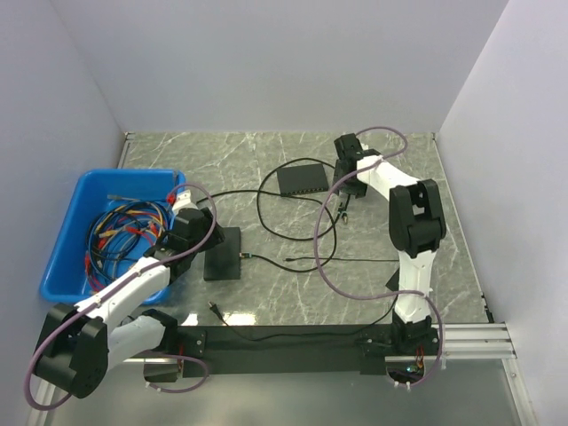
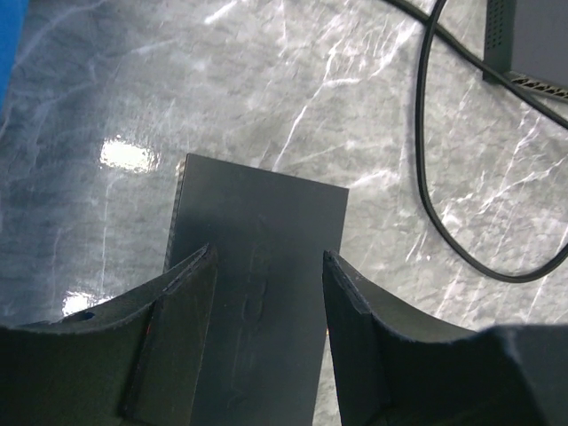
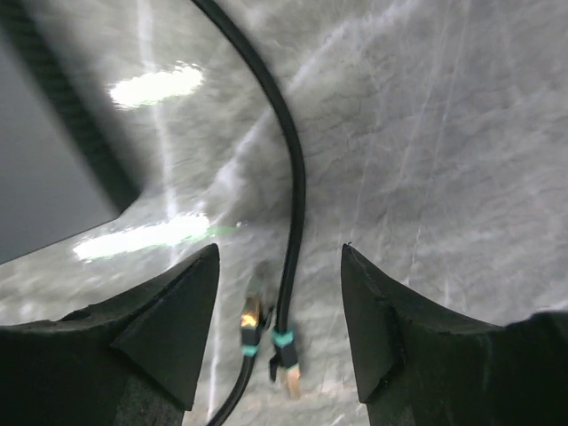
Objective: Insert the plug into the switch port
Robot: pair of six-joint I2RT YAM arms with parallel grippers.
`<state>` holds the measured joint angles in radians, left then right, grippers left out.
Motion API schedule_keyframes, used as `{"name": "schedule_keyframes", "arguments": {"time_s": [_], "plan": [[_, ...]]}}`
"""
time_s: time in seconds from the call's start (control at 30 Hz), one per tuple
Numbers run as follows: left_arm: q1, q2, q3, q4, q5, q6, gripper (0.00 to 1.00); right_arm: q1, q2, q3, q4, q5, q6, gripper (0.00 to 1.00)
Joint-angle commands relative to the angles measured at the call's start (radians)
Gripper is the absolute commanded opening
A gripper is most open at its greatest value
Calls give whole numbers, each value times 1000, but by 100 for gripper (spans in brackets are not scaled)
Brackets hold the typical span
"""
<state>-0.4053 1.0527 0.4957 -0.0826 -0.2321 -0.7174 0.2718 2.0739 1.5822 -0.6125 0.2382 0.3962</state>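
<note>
The switch [image 1: 302, 179] is a small black box at the back middle of the table; its ports show in a row along its front edge. It shows again as a corner in the left wrist view [image 2: 532, 40] and as a dark face in the right wrist view [image 3: 40, 169]. The plug [image 3: 286, 362], teal-banded with a gold tip, lies on the marble at the end of a black cable [image 3: 293, 177]. A similar tip beside it [image 3: 252, 318] is a second plug. My right gripper [image 3: 280, 253] stands open astride the plug, just right of the switch [image 1: 344, 211]. My left gripper [image 2: 268, 257] hangs open over a flat black slab [image 2: 257, 266].
A blue bin [image 1: 75, 232] with a tangle of coloured wires sits at the left. The slab [image 1: 224, 253] lies in front of the left arm. Black cable loops [image 1: 293, 235] cross the middle of the table, with loose ends near the slab [image 1: 248, 256] and the front rail [image 1: 213, 308].
</note>
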Motion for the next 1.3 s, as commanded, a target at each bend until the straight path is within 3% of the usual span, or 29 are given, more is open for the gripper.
{"name": "schedule_keyframes", "arguments": {"time_s": [0.0,0.2,0.4,0.47,0.7,0.8,1.07,1.1,1.2,1.27], "plan": [[-3,-14,-19,50,19,21,57,-20,21,74,-30,0,13,63],[-3,-3,-31,61,20,26,56,-48,89,130,-47,-13,18,50],[-3,6,-39,70,22,29,56,-71,112,119,-27,-66,23,20],[-3,6,-36,69,20,30,56,-75,114,117,-36,-73,23,19],[-3,1,-40,67,16,27,56,-77,103,104,-66,-102,7,31],[-3,3,-39,66,14,27,56,-79,110,108,-87,-125,-2,31],[-3,-13,-46,63,10,27,57,-83,49,6,-55,-169,1,15],[-3,-11,-46,63,10,27,57,-83,46,-1,-52,-172,1,8],[-3,-7,-46,63,10,26,56,-83,43,-8,-53,-180,-2,1],[-3,-8,-49,66,7,26,56,-83,31,-22,-37,-192,-2,0]]}}
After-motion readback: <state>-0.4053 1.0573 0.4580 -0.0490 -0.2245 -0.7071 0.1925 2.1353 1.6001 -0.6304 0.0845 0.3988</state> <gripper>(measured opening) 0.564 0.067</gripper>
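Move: Directly under the open right fingers, about 3 cm down and a centimetre to the right, runs the black cable just beyond its plug. That plug lies some 5 cm back, straight in line; a second plug lies about 3 cm back and 2 cm to the left. The switch is centred roughly 12 cm left and 5 cm ahead. From the idle left hand, the cable is some 37 cm right and 15 cm ahead, 8 cm lower. Down about 2.5 cm onto the black cable goes the right hand, nosing some 2 cm forward and then easing back again as it settles slightly to the right. Its fingers close most of the way, part a little, then shut and pinch the cable just beyond the plug's teal ring, the wrist rolling slightly with the hand's left side up. ##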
